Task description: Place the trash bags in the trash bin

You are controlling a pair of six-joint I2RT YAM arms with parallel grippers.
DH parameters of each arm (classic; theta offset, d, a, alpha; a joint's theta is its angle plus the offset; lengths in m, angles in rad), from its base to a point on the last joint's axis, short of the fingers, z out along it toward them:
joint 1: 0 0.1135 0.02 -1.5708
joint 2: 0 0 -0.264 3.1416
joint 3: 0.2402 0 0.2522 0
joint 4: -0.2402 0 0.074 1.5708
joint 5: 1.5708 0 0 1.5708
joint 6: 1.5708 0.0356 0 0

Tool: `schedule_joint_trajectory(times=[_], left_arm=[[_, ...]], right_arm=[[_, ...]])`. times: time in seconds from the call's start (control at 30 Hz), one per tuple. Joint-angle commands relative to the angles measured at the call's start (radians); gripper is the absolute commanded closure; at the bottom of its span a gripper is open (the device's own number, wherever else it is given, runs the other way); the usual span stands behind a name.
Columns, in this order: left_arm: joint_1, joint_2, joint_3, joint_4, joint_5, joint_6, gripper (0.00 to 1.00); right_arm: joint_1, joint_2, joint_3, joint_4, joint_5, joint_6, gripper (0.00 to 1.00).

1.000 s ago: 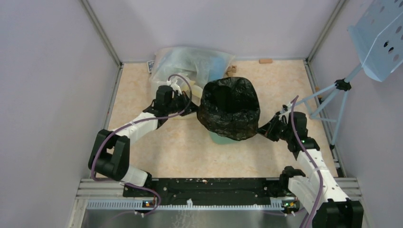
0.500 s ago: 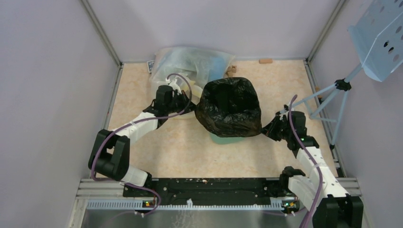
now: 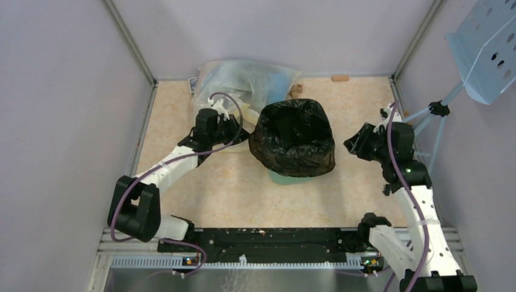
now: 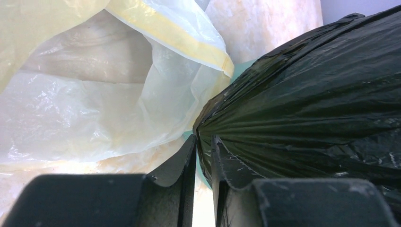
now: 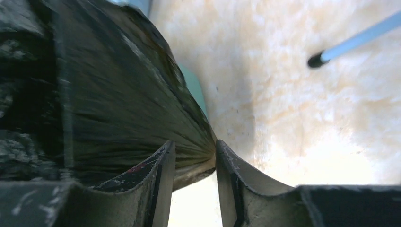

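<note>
The glossy black trash bag (image 3: 295, 137) lines the mint-green trash bin (image 3: 286, 178) and hangs over its rim; only a strip of green shows at the near side. My left gripper (image 3: 242, 131) is at the bag's left edge. In the left wrist view its jaws (image 4: 204, 139) stand slightly apart, with the bag's (image 4: 307, 94) gathered fold lying loose between the tips. My right gripper (image 3: 353, 145) hovers a little off the bag's right side. Up close it (image 5: 195, 144) is open, and the bag's (image 5: 94, 94) pleated tip reaches just between its fingertips.
A large clear yellowish bag (image 3: 243, 79) with blue contents lies behind the left gripper, touching the black bag (image 4: 94, 94). A pale blue perforated tray (image 3: 487, 48) on a tripod stands at the right wall, one leg (image 5: 354, 40) near my right arm. Small brown bits (image 3: 340, 78) lie by the back wall.
Both grippers have opened from shut. The right gripper has pulled up and away to the right of the bag. The left arm has barely moved, and the bag rests over the bin.
</note>
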Motion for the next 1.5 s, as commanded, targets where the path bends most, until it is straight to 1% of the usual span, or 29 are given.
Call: schedule_joint_trajectory(times=[0.0,0.03,0.07,0.1,0.13,0.2,0.3,0.37,0.5,0.57,0.6,0.67,0.73,0.83,0.9,1.0,1.13,1.23,1.3,1.37,1.47], left_arm=[[0.004,-0.034,0.012,0.010,0.017,-0.005,0.77],[0.004,-0.031,0.011,0.011,0.025,-0.009,0.77],[0.004,-0.028,0.011,0.010,0.034,-0.013,0.76],[0.005,-0.026,0.010,0.010,0.041,-0.016,0.75],[0.004,-0.025,0.008,0.010,0.045,-0.017,0.74],[0.004,-0.029,0.004,0.003,0.046,-0.012,0.70],[0.004,-0.052,-0.005,-0.028,0.018,-0.008,0.66],[0.006,-0.083,-0.016,-0.091,-0.013,-0.022,0.58],[0.005,-0.170,-0.074,-0.128,0.002,-0.066,0.40],[0.006,-0.221,-0.105,-0.138,0.015,-0.084,0.34],[0.005,-0.243,-0.119,-0.138,0.034,-0.098,0.32],[0.005,-0.286,-0.156,-0.113,0.083,-0.142,0.32],[0.004,-0.316,-0.209,-0.052,0.156,-0.210,0.32],[-0.007,-0.344,-0.298,0.100,0.245,-0.333,0.32],[-0.024,-0.358,-0.348,0.191,0.271,-0.400,0.32],[-0.056,-0.365,-0.396,0.299,0.274,-0.467,0.31],[-0.076,-0.352,-0.438,0.416,0.268,-0.529,0.32],[-0.094,-0.337,-0.483,0.564,0.261,-0.600,0.33],[-0.108,-0.327,-0.505,0.632,0.248,-0.637,0.33],[-0.126,-0.321,-0.522,0.680,0.233,-0.660,0.33],[-0.156,-0.307,-0.517,0.687,0.213,-0.663,0.33]], right_arm=[[0.004,0.010,0.206,-0.114,0.043,-0.103,0.68],[0.006,0.027,0.254,-0.135,0.023,-0.125,0.73],[0.013,0.053,0.302,-0.160,0.001,-0.150,0.82],[0.028,0.081,0.353,-0.188,-0.018,-0.170,0.98],[0.054,0.115,0.400,-0.218,-0.021,-0.184,1.00],[0.165,0.172,0.495,-0.261,0.014,-0.213,1.00],[0.333,0.250,0.570,-0.284,0.093,-0.246,1.00],[0.423,0.309,0.607,-0.294,0.124,-0.270,1.00],[0.532,0.437,0.648,-0.299,0.148,-0.313,1.00],[0.563,0.485,0.657,-0.294,0.153,-0.331,1.00],[0.575,0.508,0.659,-0.289,0.154,-0.338,1.00],[0.593,0.546,0.661,-0.279,0.152,-0.354,1.00],[0.607,0.577,0.656,-0.263,0.151,-0.365,1.00],[0.624,0.610,0.641,-0.235,0.150,-0.378,1.00],[0.631,0.628,0.629,-0.221,0.150,-0.383,1.00],[0.635,0.650,0.599,-0.199,0.157,-0.385,1.00],[0.635,0.665,0.576,-0.176,0.163,-0.381,1.00],[0.635,0.667,0.570,-0.158,0.175,-0.374,1.00],[0.634,0.666,0.576,-0.153,0.182,-0.374,1.00],[0.635,0.670,0.590,-0.157,0.199,-0.376,1.00],[0.636,0.681,0.624,-0.169,0.201,-0.386,1.00]])
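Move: The trash bag's open mouth, draped over the trash bin, has its middle about 20 cm left of the right hand, 3 cm ahead and some 4 cm lower; the bin's middle is beneath it, roughly 12 cm below the hand. For the left hand, the bag's near left edge lies about 10 cm back, 4 cm right and nearly level, and the mouth's middle about 16 cm right and 1 cm ahead. The clear bag spreads some 20 cm ahead of the left hand and 10 cm lower. Up about 12 cm, then left some 17 cm over the right side of the trash bag and back down by nearly as much, the right hand shuts its empty fingers and turns about 40 degrees counter-clockwise while rolling, its tips coming into the bag's mouth. Meanwhile the left hand draws back along the bag's left side, slightly right, opening wider and rolling its left side down, to bring its spread fingers up to the near left edge. ##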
